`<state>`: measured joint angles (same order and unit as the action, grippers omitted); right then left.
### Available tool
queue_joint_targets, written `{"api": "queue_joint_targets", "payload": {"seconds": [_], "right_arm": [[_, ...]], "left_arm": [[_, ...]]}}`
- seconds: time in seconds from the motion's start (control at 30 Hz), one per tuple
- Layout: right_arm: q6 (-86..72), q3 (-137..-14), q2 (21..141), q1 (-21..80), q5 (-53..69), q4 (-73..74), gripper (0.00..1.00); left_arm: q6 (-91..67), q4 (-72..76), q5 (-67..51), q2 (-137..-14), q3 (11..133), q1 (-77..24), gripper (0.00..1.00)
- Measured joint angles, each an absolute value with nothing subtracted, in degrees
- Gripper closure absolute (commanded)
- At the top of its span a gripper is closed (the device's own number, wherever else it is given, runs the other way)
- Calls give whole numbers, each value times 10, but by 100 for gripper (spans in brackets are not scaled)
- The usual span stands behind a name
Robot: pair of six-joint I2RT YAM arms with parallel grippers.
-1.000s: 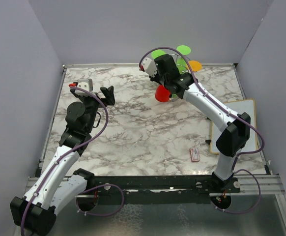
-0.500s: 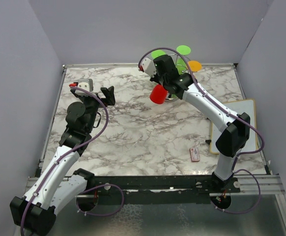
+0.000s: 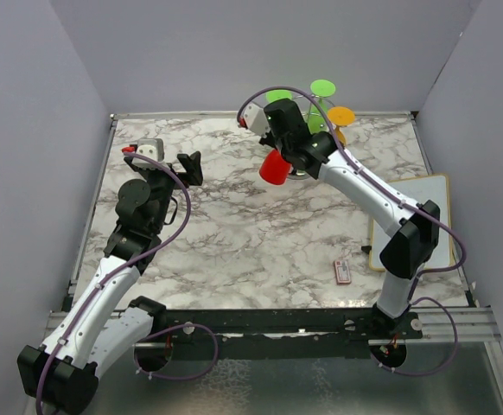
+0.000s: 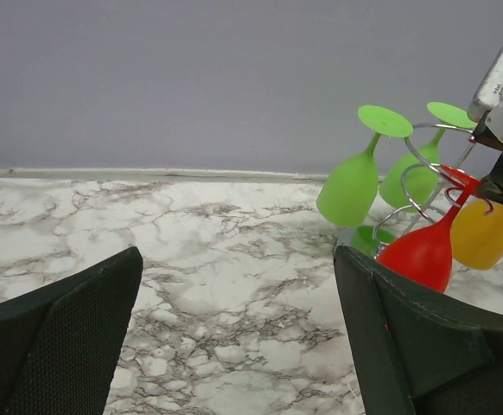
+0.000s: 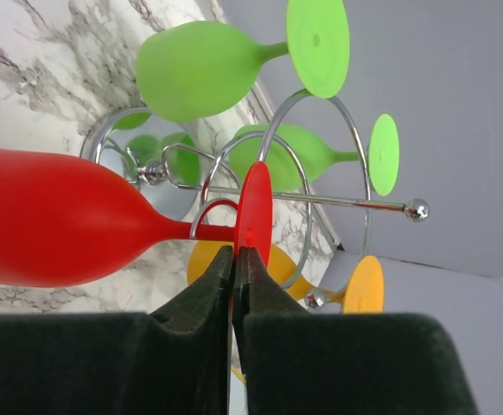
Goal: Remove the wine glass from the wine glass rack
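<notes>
A red wine glass (image 5: 53,216) hangs tilted on the chrome wine glass rack (image 5: 321,200), its stem still lying in one of the wire loops. My right gripper (image 5: 233,251) is shut on the edge of the glass's round red foot (image 5: 255,207). From above, the red bowl (image 3: 275,168) sticks out to the left below the right gripper (image 3: 288,149). My left gripper (image 3: 191,164) hovers open over the table's left side, far from the rack, with nothing between its fingers (image 4: 70,328). In the left wrist view the red glass (image 4: 420,251) shows at the right.
Two green glasses (image 4: 351,183) (image 4: 414,177) and an orange glass (image 4: 487,233) also hang on the rack. A white board (image 3: 411,220) lies at the table's right edge, with a small red-and-white item (image 3: 342,271) near the front. Grey walls stand on three sides.
My right gripper has shut on the red glass's foot. The wrist shifted slightly left, and the red bowl swung out to the left of the rack. The left arm has not moved.
</notes>
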<state>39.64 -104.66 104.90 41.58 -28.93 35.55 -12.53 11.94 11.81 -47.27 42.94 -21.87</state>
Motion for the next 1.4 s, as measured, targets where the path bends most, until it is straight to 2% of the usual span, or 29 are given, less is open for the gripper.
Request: {"api": "queue_joint_targets", "payload": {"seconds": [0.4, 0.73, 0.9, 1.1, 1.4], "right_arm": [[408, -1009, 991, 431, -288, 356, 99], [370, -931, 896, 442, -196, 365, 99], [245, -814, 759, 443, -130, 300, 99], [23, -641, 585, 444, -159, 199, 99], [-273, -501, 533, 444, -224, 175, 99]], "left_arm": [[-125, 119, 118, -473, 429, -219, 5], [-125, 119, 118, -477, 429, -219, 1], [-128, 116, 118, -490, 429, -219, 1], [-139, 83, 118, -516, 446, -221, 1], [-205, -38, 68, -555, 510, -222, 1]]}}
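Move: The red wine glass hangs foot-up in the right hand's grip, its middle about 9 cm below that hand, 3 left and 2 back. It is bound for clear space roughly 17 cm back, 4 left and 4 below. The rack's middle is 6 cm ahead and 5 right, the nearest green glass 8 ahead and 4 left, both some 9 lower. From the left hand, the red glass is about 8 cm ahead, 25 right and 15 below. The red glass, still pinched by its foot in the right hand's shut fingers, is lifted about 2 cm while being drawn back out of its hook, then carried some 17 cm back from the rack, climbing before it sinks and edging right. Meanwhile the wrist rolls about 70 degrees, swinging the bowl up to the left. Late on, the open left hand dips 4 cm and noses down, easing right towards the bowl. ##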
